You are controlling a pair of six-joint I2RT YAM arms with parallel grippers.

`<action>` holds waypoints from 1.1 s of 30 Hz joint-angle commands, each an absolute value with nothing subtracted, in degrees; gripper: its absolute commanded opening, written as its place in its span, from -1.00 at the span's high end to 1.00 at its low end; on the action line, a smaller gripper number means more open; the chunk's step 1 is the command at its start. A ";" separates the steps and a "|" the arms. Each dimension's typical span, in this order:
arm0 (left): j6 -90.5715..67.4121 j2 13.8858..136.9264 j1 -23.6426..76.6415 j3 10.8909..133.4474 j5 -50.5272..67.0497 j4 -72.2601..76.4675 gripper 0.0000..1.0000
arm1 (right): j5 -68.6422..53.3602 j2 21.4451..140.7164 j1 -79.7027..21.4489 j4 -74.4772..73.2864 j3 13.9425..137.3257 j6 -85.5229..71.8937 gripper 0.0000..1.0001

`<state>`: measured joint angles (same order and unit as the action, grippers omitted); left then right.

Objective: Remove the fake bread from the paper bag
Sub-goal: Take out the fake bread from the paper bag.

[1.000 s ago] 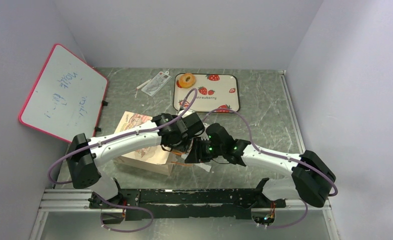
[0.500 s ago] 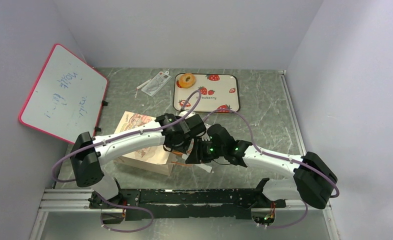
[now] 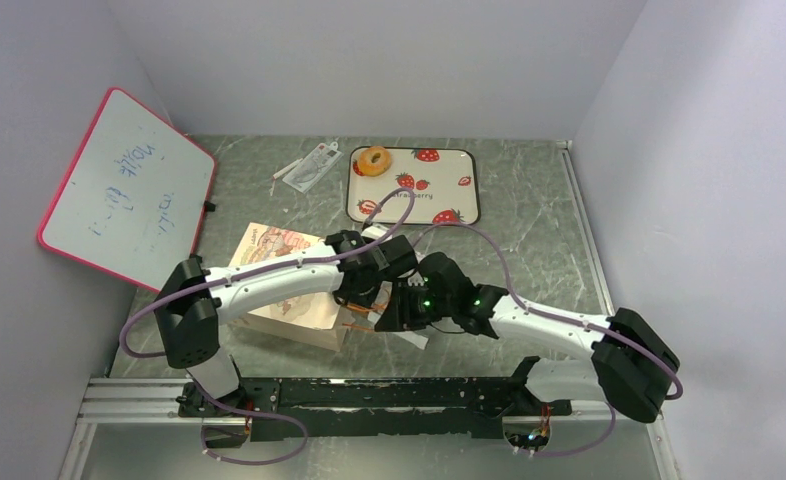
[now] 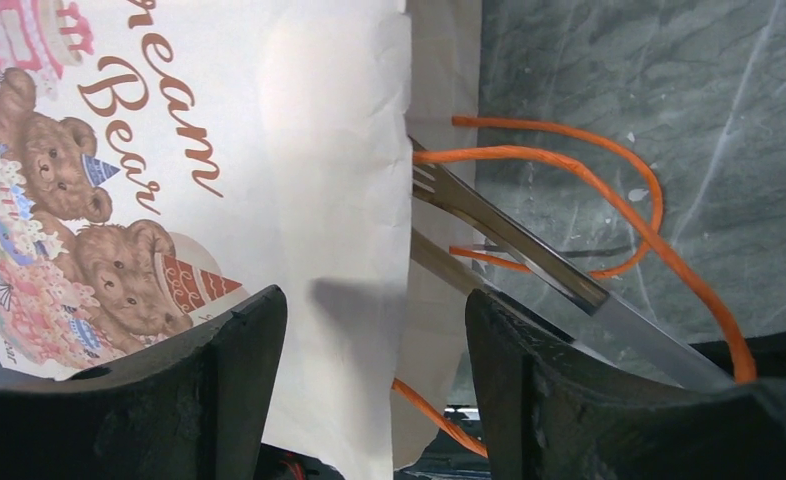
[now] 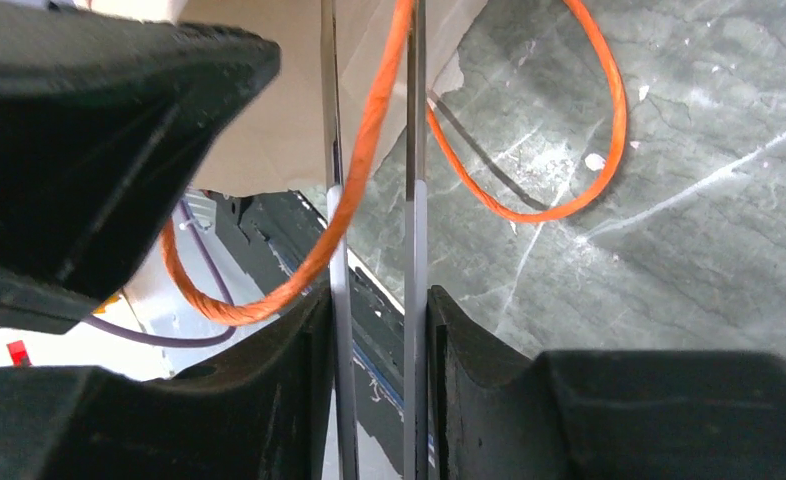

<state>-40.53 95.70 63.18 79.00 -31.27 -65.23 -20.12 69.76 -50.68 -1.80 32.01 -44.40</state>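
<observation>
The paper bag (image 3: 274, 243) lies on its side, bear print up, mouth toward the right. My left gripper (image 4: 374, 300) hangs open over that mouth, and the upper wall of the bag (image 4: 299, 150) runs between its fingers without being pinched. My right gripper (image 5: 374, 300) is shut on metal tongs (image 5: 414, 150), whose forked tips (image 4: 529, 255) reach into the mouth. Orange loop handles (image 4: 589, 160) spill onto the table. One ring-shaped fake bread (image 3: 374, 160) sits on the strawberry tray (image 3: 459, 185). No bread shows in either wrist view.
A red-framed whiteboard (image 3: 124, 190) leans at the left wall. A small clear plastic packet (image 3: 309, 165) lies left of the tray. Both wrists (image 3: 384, 290) crowd together at the bag's mouth near the table's front, by the black base rail (image 3: 389, 395).
My left arm has swung a little to the right, its gripper staying over the bag's mouth. The right gripper with the tongs has barely moved. The bag has stayed put.
</observation>
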 commanded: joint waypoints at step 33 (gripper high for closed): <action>-35.98 72.35 63.30 65.31 -37.52 -55.34 0.86 | -20.31 65.67 -49.35 -3.79 34.53 -41.90 0.27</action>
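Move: The left hand, fingers open, is just off the upper rim of the paper bag's mouth: the rim lies about 2 cm to its left and 2 cm below. The tong tips are roughly 2 cm ahead, 1 cm left and 5 cm below; the bag's body is about 13 cm left, 2 cm ahead and 6 cm below. From the right hand, which already grips the tongs, that rim is some 7 cm left, 5 cm ahead and 1 cm up. The left hand dips leftward, pinches the bag's upper rim, then lifts about 5 cm while drifting farther left. ##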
